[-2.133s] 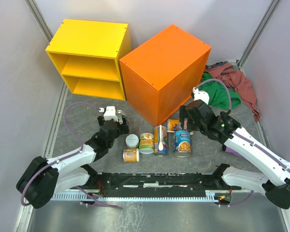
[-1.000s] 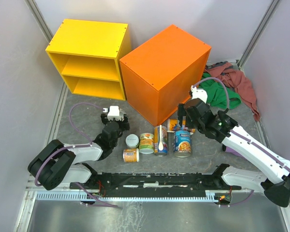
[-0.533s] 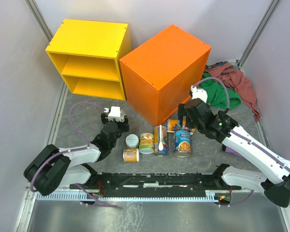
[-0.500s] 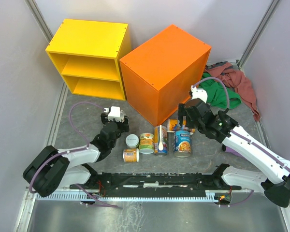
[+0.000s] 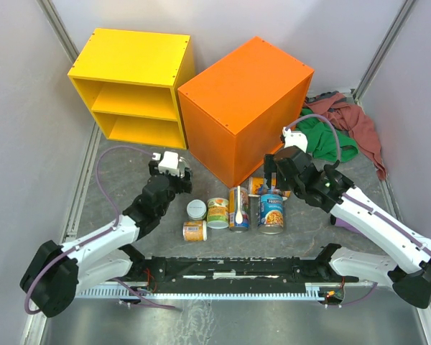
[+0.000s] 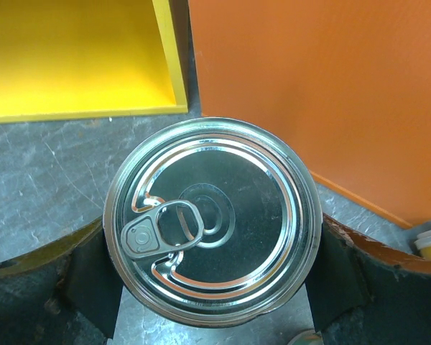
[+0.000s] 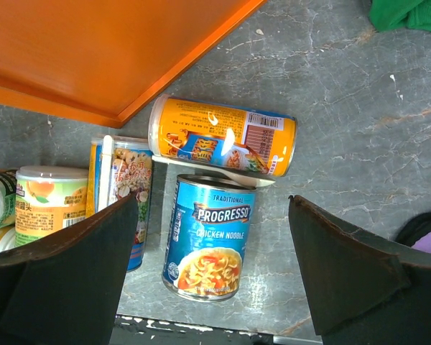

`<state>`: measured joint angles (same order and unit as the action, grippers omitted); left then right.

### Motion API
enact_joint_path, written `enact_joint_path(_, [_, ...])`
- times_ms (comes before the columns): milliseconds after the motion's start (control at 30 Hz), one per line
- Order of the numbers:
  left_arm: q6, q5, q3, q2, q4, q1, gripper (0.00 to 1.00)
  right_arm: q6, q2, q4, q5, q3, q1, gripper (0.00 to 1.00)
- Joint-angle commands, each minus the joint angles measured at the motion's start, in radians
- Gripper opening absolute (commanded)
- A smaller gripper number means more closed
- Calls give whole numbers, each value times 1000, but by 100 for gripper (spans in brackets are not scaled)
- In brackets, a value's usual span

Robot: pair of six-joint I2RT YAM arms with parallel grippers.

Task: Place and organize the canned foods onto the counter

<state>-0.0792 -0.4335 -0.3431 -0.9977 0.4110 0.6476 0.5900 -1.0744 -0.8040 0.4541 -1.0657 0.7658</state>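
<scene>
A silver-topped can [image 6: 223, 165] with a pull tab stands between the fingers of my left gripper [image 6: 212, 219], close to the orange counter [image 5: 241, 108]. The can's rim hides where the pads meet its side, so I cannot tell whether they press on it. In the top view my left gripper [image 5: 175, 185] covers that can. My right gripper [image 7: 212, 208] hangs open above a blue soup can [image 7: 208, 241] lying on the floor, clear of it. An orange-yellow can [image 7: 223, 136] lies just behind it. A tall can [image 5: 238, 208] lies beside short cans [image 5: 218, 213] between the arms.
A yellow open-fronted shelf unit [image 5: 133, 86] stands left of the counter. Green and red cloths [image 5: 337, 129] are heaped at the back right. A white spoon [image 5: 239, 207] rests on the tall can. Two small cans [image 5: 195, 220] sit near my left forearm.
My left arm has lifted and its wrist has shifted a little toward the yellow shelf. The right arm and the cans between the arms have not moved.
</scene>
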Motion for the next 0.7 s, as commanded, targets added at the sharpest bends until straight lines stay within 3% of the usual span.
enact_joint_path(0, [35, 19, -189, 85, 32, 0, 3, -16, 8, 32, 16, -53, 4, 93])
enact_joint_path(367, [23, 79, -496, 67, -222, 0, 3, -2, 11, 22, 31, -62, 4, 93])
enact_joint_path(667, [18, 161, -819, -34, -425, 1, 3, 17, 11, 7, 31, -65, 4, 93])
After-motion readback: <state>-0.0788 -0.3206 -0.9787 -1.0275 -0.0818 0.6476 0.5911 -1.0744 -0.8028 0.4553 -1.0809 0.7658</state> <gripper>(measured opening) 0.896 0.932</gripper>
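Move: The can the left hand already holds upright is probably bound for the orange box's top, whose middle lies about 16 cm ahead of that hand, 17 cm to its right and 15 cm above it. The yellow shelf's middle is roughly 26 cm ahead and 13 cm left; the white-lidded jar is about 6 cm back, 4 cm right and 10 cm lower. From the right hand, the orange box's top is some 20 cm ahead, 8 cm left and 9 cm up. The can, still clasped round its sides by the left fingers at an unchanged opening, is carried almost straight up, about 18 cm and quickening. It goes up along the orange box's left-facing side, drifting some 4 cm right towards the box, with only a slight clockwise turn of the wrist. ##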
